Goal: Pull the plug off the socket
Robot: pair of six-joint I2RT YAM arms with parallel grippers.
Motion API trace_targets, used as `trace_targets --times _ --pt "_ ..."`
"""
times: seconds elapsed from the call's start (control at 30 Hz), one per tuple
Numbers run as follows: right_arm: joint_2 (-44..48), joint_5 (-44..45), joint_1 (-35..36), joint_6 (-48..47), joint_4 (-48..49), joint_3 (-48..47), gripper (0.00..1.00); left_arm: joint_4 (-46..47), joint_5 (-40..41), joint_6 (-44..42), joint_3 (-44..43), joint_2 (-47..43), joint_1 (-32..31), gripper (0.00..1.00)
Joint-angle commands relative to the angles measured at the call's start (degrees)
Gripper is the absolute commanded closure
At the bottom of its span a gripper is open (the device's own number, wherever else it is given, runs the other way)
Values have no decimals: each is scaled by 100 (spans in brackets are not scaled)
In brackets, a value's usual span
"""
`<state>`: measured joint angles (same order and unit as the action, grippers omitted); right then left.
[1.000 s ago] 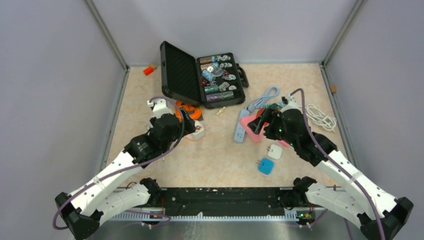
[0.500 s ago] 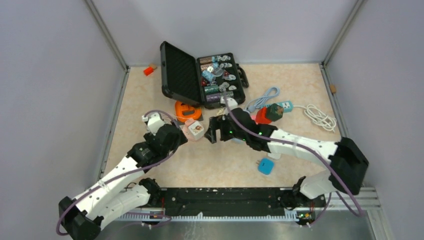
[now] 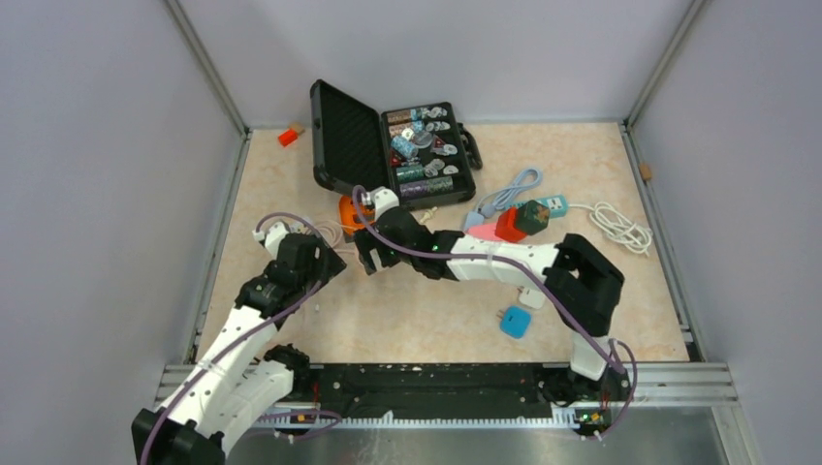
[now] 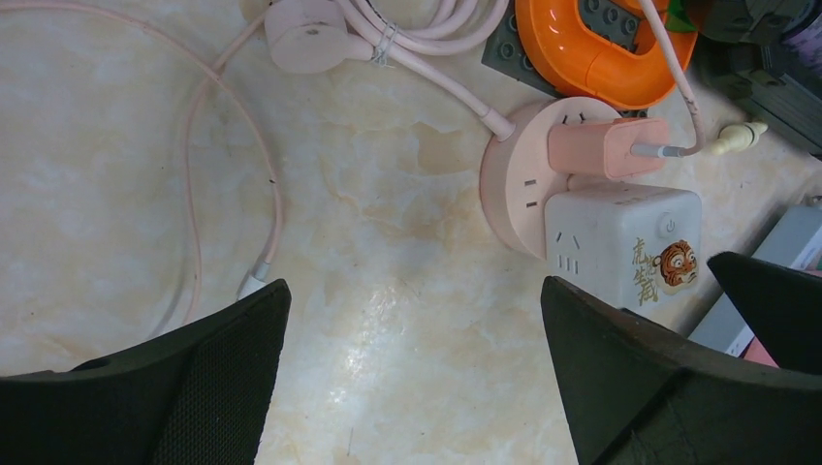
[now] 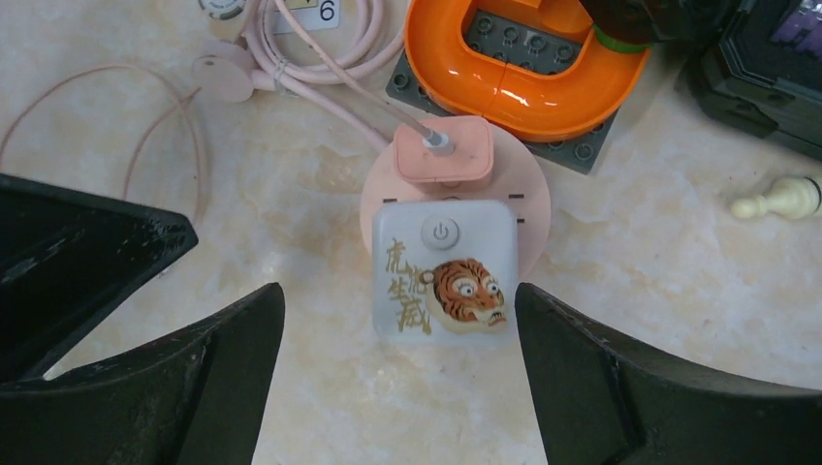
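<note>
A round pink socket [image 5: 528, 208] lies flat on the table. Plugged into it are a small pink plug [image 5: 443, 150] with a thin cable and a white cube adapter [image 5: 443, 266] with a tiger picture. My right gripper [image 5: 399, 295] is open above them, and the cube's near end sits between its fingertips without touching them. My left gripper [image 4: 415, 286] is open over bare table, left of the socket [image 4: 509, 179], the pink plug [image 4: 606, 147] and the cube [image 4: 620, 237]. From above, the right gripper [image 3: 368, 256] hides the socket; the left gripper [image 3: 328, 262] is beside it.
An orange curved track [image 5: 528, 73] on a grey brick plate sits just beyond the socket. The socket's coiled pink cable [image 5: 320, 48] lies to the left, a white chess pawn [image 5: 780, 199] to the right. An open black case [image 3: 388, 145] stands behind. Power strips [image 3: 490, 232] and a blue adapter [image 3: 515, 322] lie right.
My right arm has swung left across the table, from the power strips to above the socket, and its jaws stand slightly wider. The left arm has drawn back to the left.
</note>
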<state>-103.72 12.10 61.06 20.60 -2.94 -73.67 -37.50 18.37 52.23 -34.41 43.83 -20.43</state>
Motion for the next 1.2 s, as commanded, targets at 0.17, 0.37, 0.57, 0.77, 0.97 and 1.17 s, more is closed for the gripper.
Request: trace_targets --times 0.17,0.37,0.57,0.77,0.97,1.17 --pt "-1034 449 26 -295 -1125 -1370 17 355 -682 -257 -16 230 371 1" --pt "-1178 595 27 -337 -1206 -1420 29 729 -1134 -348 190 391 502 4" --pt "-1064 664 21 -23 -1458 -1344 51 1397 -1717 -305 487 534 519 12" --pt "-475 636 25 342 -1736 -710 53 2444 -2971 -448 750 831 513 24" --pt "-93 523 20 791 -2098 -321 53 3009 -3543 -397 813 1538 496 39" --pt "27 454 27 918 -2187 -163 43 3443 -3665 -173 908 1839 335 41"
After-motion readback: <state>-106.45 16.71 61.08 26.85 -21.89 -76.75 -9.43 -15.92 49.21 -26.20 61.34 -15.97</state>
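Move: The white tiger plug sits on the round pink socket, about 2 cm ahead of the right hand and 6 cm below, neither left nor right. The pink charger is some 5 cm ahead and 3 cm left, the orange track about 10 cm straight ahead. From the left hand, the pink socket lies about 4 cm ahead, 6 cm right and 8 cm down; the pink cable coil is some 7 cm ahead and 2 cm left. Lower the right gripper about 5 cm and slightly forward over the white tiger plug, close the fingers to pinch its sides, then drag it right and back some 6 cm, away from the orange track. Bring the left gripper about 9 cm right and half as far down after the pink socket, turning clockwise with its left side dipping and half closing. ##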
